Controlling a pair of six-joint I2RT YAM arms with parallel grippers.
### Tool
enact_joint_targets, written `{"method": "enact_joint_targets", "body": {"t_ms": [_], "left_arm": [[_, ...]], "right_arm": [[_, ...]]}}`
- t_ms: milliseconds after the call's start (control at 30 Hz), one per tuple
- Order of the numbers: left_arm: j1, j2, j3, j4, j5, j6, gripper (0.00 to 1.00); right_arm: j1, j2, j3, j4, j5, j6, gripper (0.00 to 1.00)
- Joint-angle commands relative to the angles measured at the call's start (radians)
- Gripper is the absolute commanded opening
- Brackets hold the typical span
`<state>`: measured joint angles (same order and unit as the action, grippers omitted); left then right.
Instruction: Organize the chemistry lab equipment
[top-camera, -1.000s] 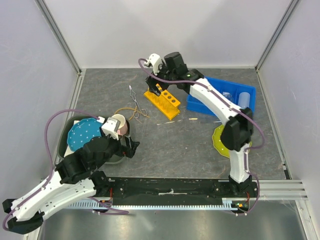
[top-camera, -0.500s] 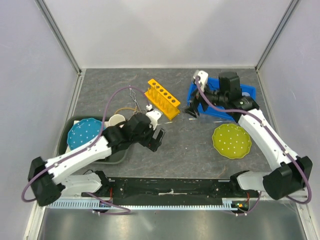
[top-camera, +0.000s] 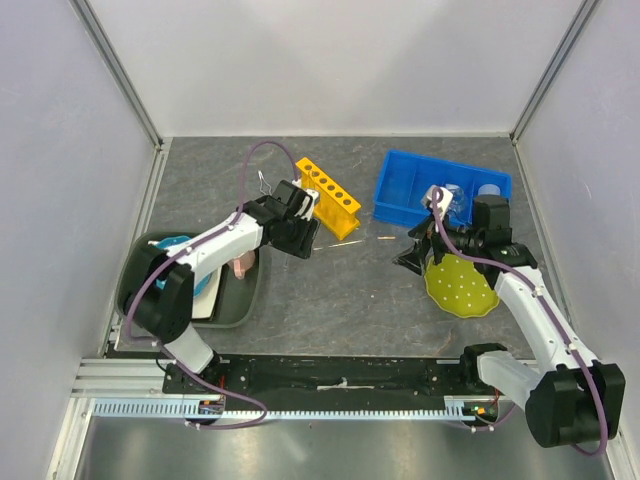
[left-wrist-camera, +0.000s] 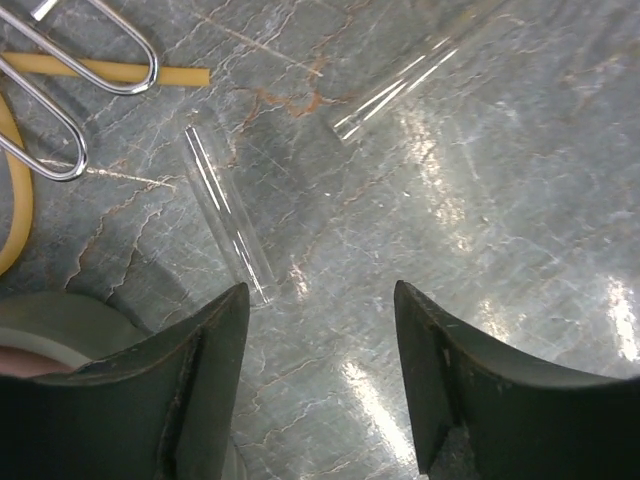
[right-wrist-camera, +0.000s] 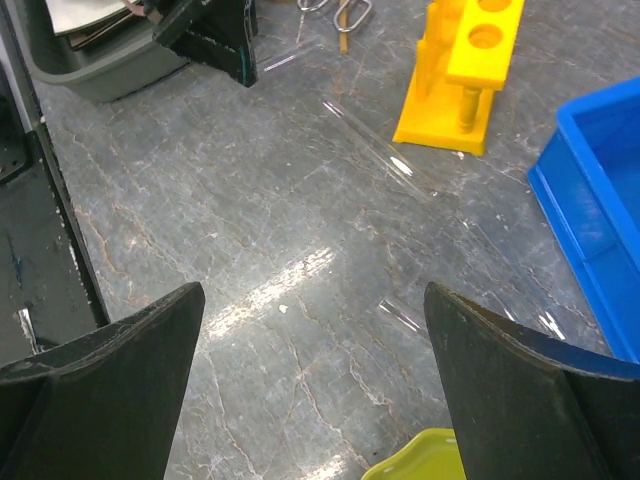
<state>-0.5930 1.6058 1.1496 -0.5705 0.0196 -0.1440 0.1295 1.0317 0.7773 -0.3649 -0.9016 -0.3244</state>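
The yellow holed rack (top-camera: 327, 197) (right-wrist-camera: 465, 70) stands at mid-table. Thin clear rods lie loose on the grey floor: one rod (left-wrist-camera: 228, 215) just ahead of my left gripper's left fingertip, another rod (left-wrist-camera: 400, 85) farther on. Metal tongs (left-wrist-camera: 70, 60) and the tan rubber loop (left-wrist-camera: 120, 70) lie at the upper left. My left gripper (top-camera: 300, 240) (left-wrist-camera: 320, 300) hovers low beside the rack, open and empty. My right gripper (top-camera: 415, 255) (right-wrist-camera: 315, 300) hangs open over bare floor, with a short clear rod (right-wrist-camera: 405, 315) lying near its right finger and a long rod (right-wrist-camera: 380, 150) ahead.
A blue bin (top-camera: 400, 195) at back right holds a small white bottle (top-camera: 490, 190) and a clear flask (top-camera: 453, 190). A yellow-green dotted plate (top-camera: 462, 283) lies under the right arm. A grey tub (top-camera: 235, 305) at left holds a blue plate (top-camera: 172, 245) and a mug (top-camera: 243, 262).
The left arm swung from over the tub out to the floor beside the rack, jaws narrowing a little. The right arm drew back from the rack toward the yellow-green plate and opened wide.
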Motion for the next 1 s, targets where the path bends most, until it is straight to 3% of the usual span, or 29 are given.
{"method": "enact_joint_targets", "body": {"t_ms": [0,733,833,967], "left_arm": [[0.021,0.072,0.053,-0.022,-0.044,-0.043,0.63],[0.036,0.27,0.122,-0.066,-0.182,-0.1,0.48],[0.035,0.27,0.117,-0.065,-0.173,-0.106,0.42],[0.035,0.253,0.088,-0.042,-0.133,-0.12,0.26]], "right_arm": [[-0.045,-0.002,-0.001,0.09,-0.077,0.024,0.98],[-0.053,-0.01,0.002,0.038,-0.099,-0.019,0.98],[-0.053,-0.004,0.0,0.038,-0.105,-0.022,0.98],[-0.053,0.004,0.002,0.037,-0.105,-0.025,0.98]]}}
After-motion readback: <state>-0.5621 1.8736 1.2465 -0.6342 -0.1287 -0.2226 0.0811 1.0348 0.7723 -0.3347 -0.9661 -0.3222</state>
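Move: The clear test tube beside the tongs lies about 2 cm ahead of the left hand, 3 cm to its left and 7 cm below. A second test tube is roughly 3 cm ahead and 6 cm right of that hand; the tongs are some 13 cm ahead and 6 left, the yellow rack 13 ahead and 4 right. From the right hand, the first tube lies about 6 cm ahead, 21 left and 18 below. Onto the test tube lying by the tongs the left hand sinks about 7 cm, easing off briefly partway, while shifting some 3 cm left and a little forward. Its wrist brings the fingers nearer straight down and turns about 10 degrees counter-clockwise to line up with the tube, as the half-open fingers narrow to a small gap astride it near its open end. ##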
